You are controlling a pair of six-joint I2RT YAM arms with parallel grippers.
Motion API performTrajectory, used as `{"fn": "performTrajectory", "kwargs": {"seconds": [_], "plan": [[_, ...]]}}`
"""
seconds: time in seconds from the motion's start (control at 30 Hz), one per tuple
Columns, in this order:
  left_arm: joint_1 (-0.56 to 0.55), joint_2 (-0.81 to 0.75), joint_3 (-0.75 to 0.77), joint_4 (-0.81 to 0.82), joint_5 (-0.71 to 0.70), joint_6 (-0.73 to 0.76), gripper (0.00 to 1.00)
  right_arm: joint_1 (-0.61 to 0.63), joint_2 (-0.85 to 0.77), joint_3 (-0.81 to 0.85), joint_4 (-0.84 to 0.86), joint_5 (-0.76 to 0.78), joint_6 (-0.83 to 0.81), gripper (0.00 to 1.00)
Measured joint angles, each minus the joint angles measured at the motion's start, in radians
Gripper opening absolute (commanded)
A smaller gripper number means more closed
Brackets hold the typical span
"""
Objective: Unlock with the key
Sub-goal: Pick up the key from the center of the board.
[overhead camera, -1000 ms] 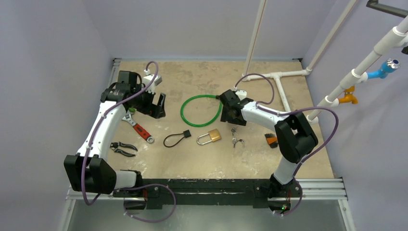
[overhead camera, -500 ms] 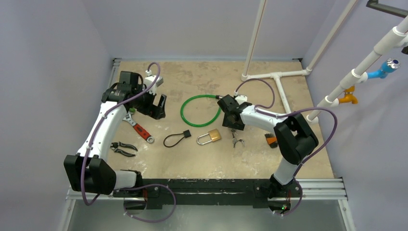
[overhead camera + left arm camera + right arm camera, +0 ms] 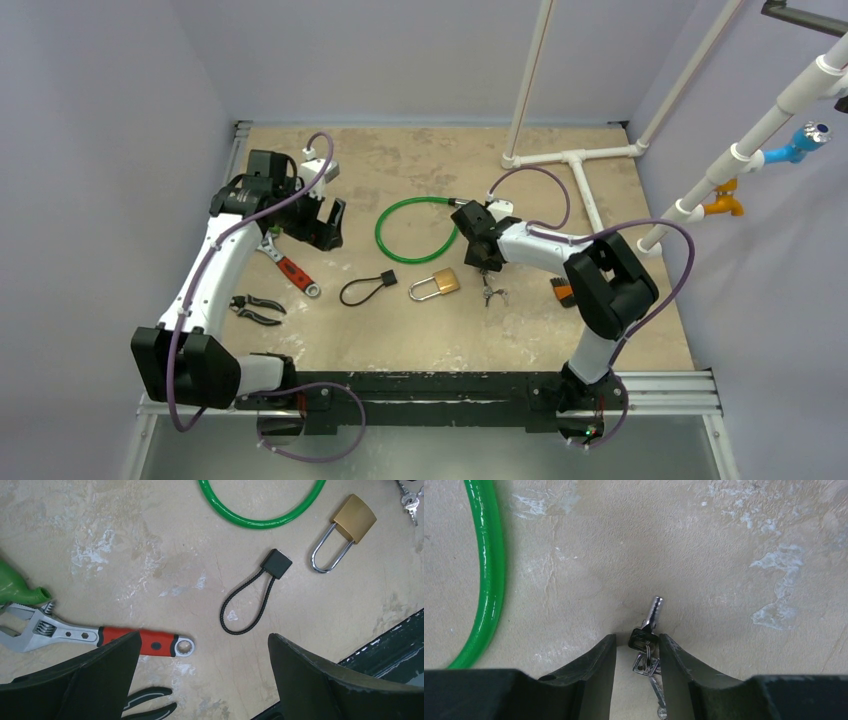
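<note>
A bunch of small silver keys [image 3: 490,292] lies on the tan tabletop just right of a brass padlock [image 3: 437,285] with a steel shackle. My right gripper [image 3: 484,266] is down at the table over the keys. In the right wrist view one key [image 3: 652,611] points away, its black head between the fingertips of the right gripper [image 3: 636,639]. The jaws stand narrow, with a gap still showing on the left side of the key head. My left gripper [image 3: 325,228] hovers wide open and empty at the left. The padlock [image 3: 350,521] appears at the upper right of the left wrist view.
A green cable loop [image 3: 415,228] lies behind the padlock and a black cord loop [image 3: 366,289] to its left. A red-handled wrench [image 3: 290,268] and black pliers [image 3: 255,308] lie at the left. White pipes [image 3: 575,157] stand at the back right.
My right gripper has dropped toward the keys and its jaws have narrowed around the key head. The left arm has barely moved.
</note>
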Motion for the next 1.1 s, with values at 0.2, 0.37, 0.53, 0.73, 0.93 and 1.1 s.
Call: {"fn": "performTrajectory", "kwargs": {"seconds": [0.2,0.37,0.53,0.73,0.93,1.1], "plan": [[-0.001,-0.010,0.000,-0.017,0.001,0.001,1.00,0.000,0.000,-0.004,0.019,0.012,0.000,0.06],[-0.001,-0.011,0.000,-0.023,0.001,0.001,1.00,0.000,-0.014,-0.006,0.025,0.031,0.001,0.00],[-0.001,-0.013,0.000,-0.027,0.004,0.001,1.00,0.000,-0.029,-0.010,0.038,0.034,-0.002,0.00],[-0.002,-0.013,0.000,-0.028,0.014,0.001,1.00,0.000,-0.053,-0.013,0.038,0.014,-0.060,0.00],[-0.010,-0.011,0.014,-0.035,0.039,0.002,0.98,0.000,-0.169,-0.016,0.040,-0.071,-0.164,0.00],[-0.035,-0.002,0.019,-0.021,0.098,0.002,1.00,0.001,-0.253,-0.008,0.070,-0.233,-0.283,0.00]]}}
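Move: The right hand is already down over the key, which lies between its open fingers, about 1 cm below the hand point. From this hand, the padlock is some 9 cm left and 3 cm back, the other keys about 5 cm back and 1 cm right, and the green cable's loop is centred roughly 8 cm ahead and 12 cm left. For the left hand, the key is about 28 cm right, 3 cm ahead and 17 cm below. Right fingers pinch the key, lift it some 9 cm and swing left, turning counter-clockwise; left hand edges right. ##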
